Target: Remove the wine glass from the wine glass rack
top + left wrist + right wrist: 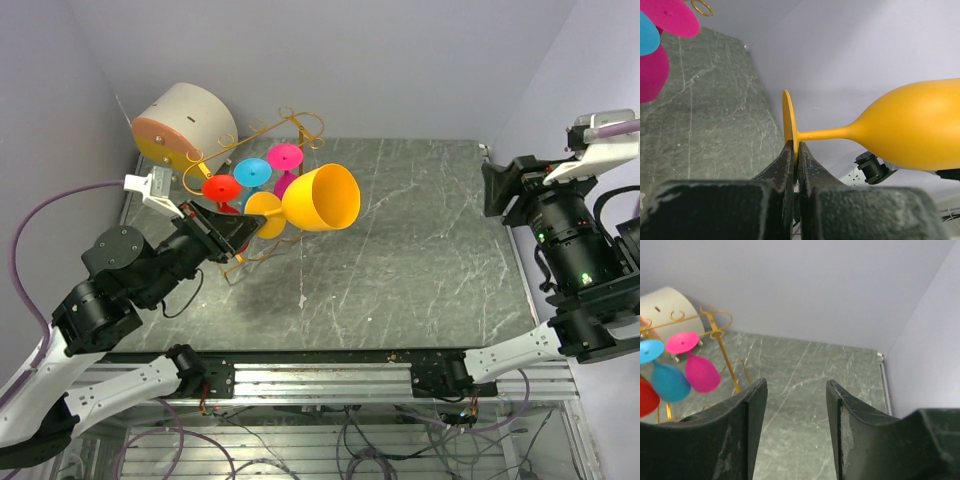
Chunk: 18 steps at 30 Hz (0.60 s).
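My left gripper (243, 228) (796, 150) is shut on the round foot of a yellow wine glass (320, 198) (910, 125). The glass lies on its side in the air, its bowl pointing right, just in front of the gold wire wine glass rack (290, 125) (715, 330). Red (220, 188), blue (252, 171) and pink (285, 157) glasses hang upside down from the rack's rails. My right gripper (492, 190) (796, 385) hovers open at the far right with nothing between its fingers, well away from the rack.
A cream drum with an orange face (185, 120) stands behind the rack in the back left corner. Walls close in the marble tabletop (420, 260) at the back and both sides. The rack's wire base (240, 262) rests below my left gripper.
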Motion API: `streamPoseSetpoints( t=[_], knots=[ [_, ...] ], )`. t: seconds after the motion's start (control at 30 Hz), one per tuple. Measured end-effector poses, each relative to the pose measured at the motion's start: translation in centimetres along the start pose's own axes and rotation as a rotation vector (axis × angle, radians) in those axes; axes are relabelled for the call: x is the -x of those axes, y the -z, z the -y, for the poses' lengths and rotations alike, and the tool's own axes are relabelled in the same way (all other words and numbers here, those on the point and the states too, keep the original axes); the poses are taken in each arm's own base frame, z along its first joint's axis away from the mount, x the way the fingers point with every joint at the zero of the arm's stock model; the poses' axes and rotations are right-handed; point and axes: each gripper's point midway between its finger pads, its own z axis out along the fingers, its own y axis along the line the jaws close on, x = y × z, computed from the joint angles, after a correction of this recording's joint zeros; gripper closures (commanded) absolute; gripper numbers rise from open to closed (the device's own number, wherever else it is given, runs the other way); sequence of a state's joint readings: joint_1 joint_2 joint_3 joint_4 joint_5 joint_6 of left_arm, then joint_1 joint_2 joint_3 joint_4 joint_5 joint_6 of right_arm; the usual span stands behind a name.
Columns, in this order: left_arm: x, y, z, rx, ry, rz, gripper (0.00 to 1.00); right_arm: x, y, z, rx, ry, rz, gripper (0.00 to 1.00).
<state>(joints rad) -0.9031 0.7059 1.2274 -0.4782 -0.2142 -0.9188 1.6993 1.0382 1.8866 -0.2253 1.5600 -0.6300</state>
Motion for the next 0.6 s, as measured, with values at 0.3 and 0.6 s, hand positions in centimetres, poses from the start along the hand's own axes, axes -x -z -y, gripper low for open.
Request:
streamPoseSetpoints(
  t=[0.3,0.6],
  knots=[
    [1.8,2.6,0.4,-0.008,-0.028,0.039,0.93,2.4,-0.3,-1.1,0.019,0.050,0.068,0.62],
    [1.9,3.2,0.0,0.009,-0.051,0.038,0.93,2.2,-0.2,8.3,0.003,-0.151,0.072,0.84]
  ],
)
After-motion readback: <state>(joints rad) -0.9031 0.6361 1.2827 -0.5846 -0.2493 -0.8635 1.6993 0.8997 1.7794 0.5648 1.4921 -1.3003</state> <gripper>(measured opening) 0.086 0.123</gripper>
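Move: Hanging on the rack beyond the left hand, the pink glass stands about 20 cm ahead, almost level sideways, and 17 cm lower. The blue glass lies some 17 cm ahead and 5 cm to the left, the red one 14 cm ahead and 12 cm left, equally low. The orange wine glass, already held by its foot, has its middle about 5 cm ahead and 8 cm right; from the right hand it lies some 23 cm left, 5 cm ahead and 10 cm lower. Carrying the orange glass by the pinched edge of its foot, the left hand shifts about 3 cm left, with a little back and up, in front of the rack, then holds there with its grip kept. The empty right hand lifts a couple of centimetres, edges left, then swings roughly 9 cm right, away from the glass, its half-open fingers closing nearly shut. ##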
